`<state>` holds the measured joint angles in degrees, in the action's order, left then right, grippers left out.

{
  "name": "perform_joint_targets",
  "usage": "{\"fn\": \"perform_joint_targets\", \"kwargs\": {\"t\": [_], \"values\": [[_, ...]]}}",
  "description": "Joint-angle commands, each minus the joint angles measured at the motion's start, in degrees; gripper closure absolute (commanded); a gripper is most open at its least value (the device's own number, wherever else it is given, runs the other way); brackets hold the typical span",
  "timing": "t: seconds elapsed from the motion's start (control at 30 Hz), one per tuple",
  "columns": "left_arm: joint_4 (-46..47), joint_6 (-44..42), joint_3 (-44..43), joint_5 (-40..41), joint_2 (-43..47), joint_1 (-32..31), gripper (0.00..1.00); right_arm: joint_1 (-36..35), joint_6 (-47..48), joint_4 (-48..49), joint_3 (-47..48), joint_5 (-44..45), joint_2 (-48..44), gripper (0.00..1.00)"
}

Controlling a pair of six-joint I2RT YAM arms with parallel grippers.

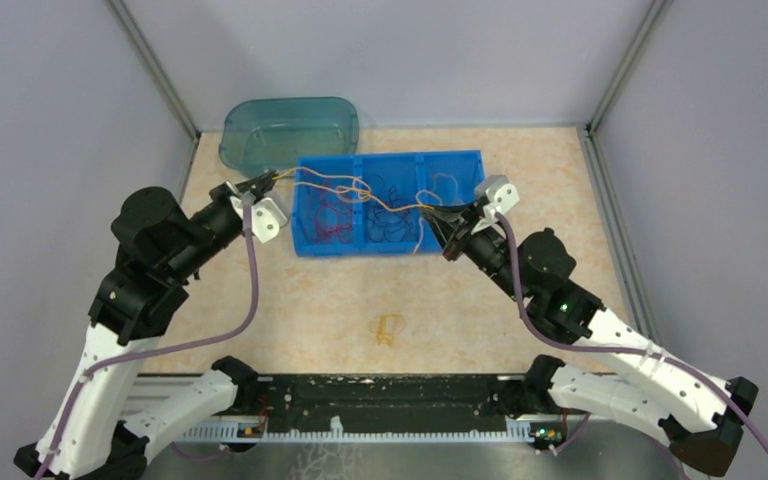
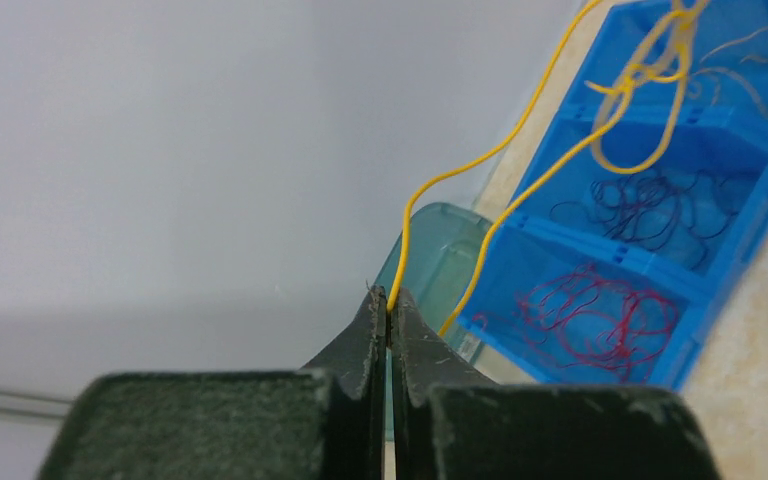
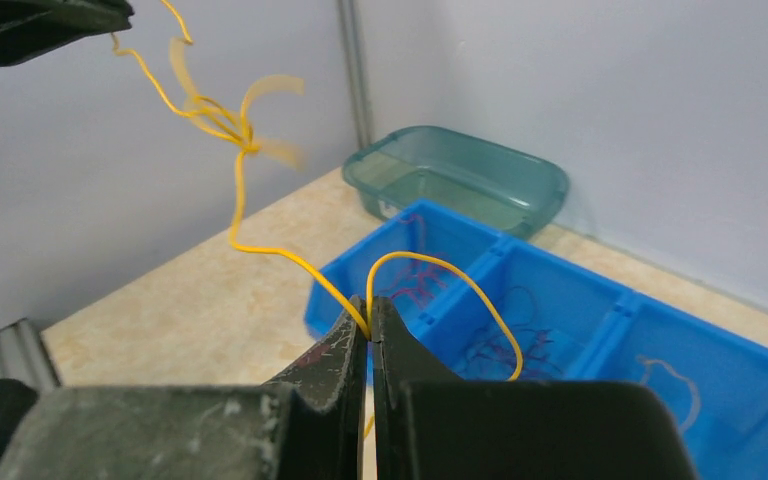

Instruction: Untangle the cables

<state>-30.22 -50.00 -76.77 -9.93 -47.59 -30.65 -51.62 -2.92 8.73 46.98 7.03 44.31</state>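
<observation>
Yellow cables (image 1: 325, 185) hang stretched between my two grippers above the blue bin (image 1: 390, 249), tangled into a knot (image 1: 360, 190) near the middle. My left gripper (image 1: 260, 183) is shut on one yellow end (image 2: 520, 135) at its tips (image 2: 390, 305), at the bin's left edge. My right gripper (image 1: 438, 212) is shut on a yellow strand (image 3: 440, 265) at its tips (image 3: 370, 315). The knot (image 3: 245, 140) hangs in the air. Red cables (image 1: 332, 222) lie in the bin's left compartment and dark purple ones (image 1: 392, 222) in the middle one.
A teal tub (image 1: 290, 130) stands behind the bin at the back left. A small yellow-orange cable (image 1: 390, 328) lies on the table in front of the bin. Grey walls close in the table on three sides.
</observation>
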Motion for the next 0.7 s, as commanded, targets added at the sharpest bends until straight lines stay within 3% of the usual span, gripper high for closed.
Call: {"fn": "perform_joint_targets", "kwargs": {"t": [0.0,0.13,0.4,0.5,0.57,0.67], "values": [[5.9,-5.64,1.35,8.82,1.12,-0.24,1.0,0.46,6.36,-6.54,4.07,8.92,-1.7,1.0],[11.31,-6.81,1.49,12.31,1.42,-0.24,1.0,0.44,7.45,-8.7,3.61,14.39,-2.89,1.0],[17.73,0.69,-3.12,19.65,-0.98,-0.24,1.0,3.39,4.68,-12.82,4.32,25.06,-3.22,1.0],[19.61,4.21,-4.68,21.33,-1.43,-0.24,1.0,5.94,2.71,-14.71,4.16,25.28,-3.65,1.0],[18.81,7.5,-5.9,19.36,-1.38,-0.22,1.0,6.74,1.88,-15.34,4.01,24.43,-3.63,1.0],[12.7,13.84,-8.43,10.04,-1.21,-0.2,0.97,6.87,1.17,-12.59,2.7,19.99,-4.43,1.0]]}}
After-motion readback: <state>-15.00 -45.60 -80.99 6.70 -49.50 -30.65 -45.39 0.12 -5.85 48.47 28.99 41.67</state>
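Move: Between the two raised hands hangs the looped knot of the yellow cable, both hands already pinching the cable: about 13 cm to the left hand's right, level ahead and some 4 cm lower; from the right hand 13 cm left, 2 cm ahead, 3 cm higher. The blue tray's middle is roughly 20 cm ahead, 6 cm left and 30 cm below the right hand, with the pale cable 19 cm ahead, 9 cm right and 31 cm below that hand. Pulling the yellow cable out between them, both hands keep their shut grip and part: the right draws about 10 cm to its right, also some 4 cm forward and 4 cm down, turning about 30 degrees clockwise. The left first eases forward and left, then mainly climbs, ending 8 to 9 cm higher and 5 cm farther left, turned some 15 degrees counter-clockwise. ##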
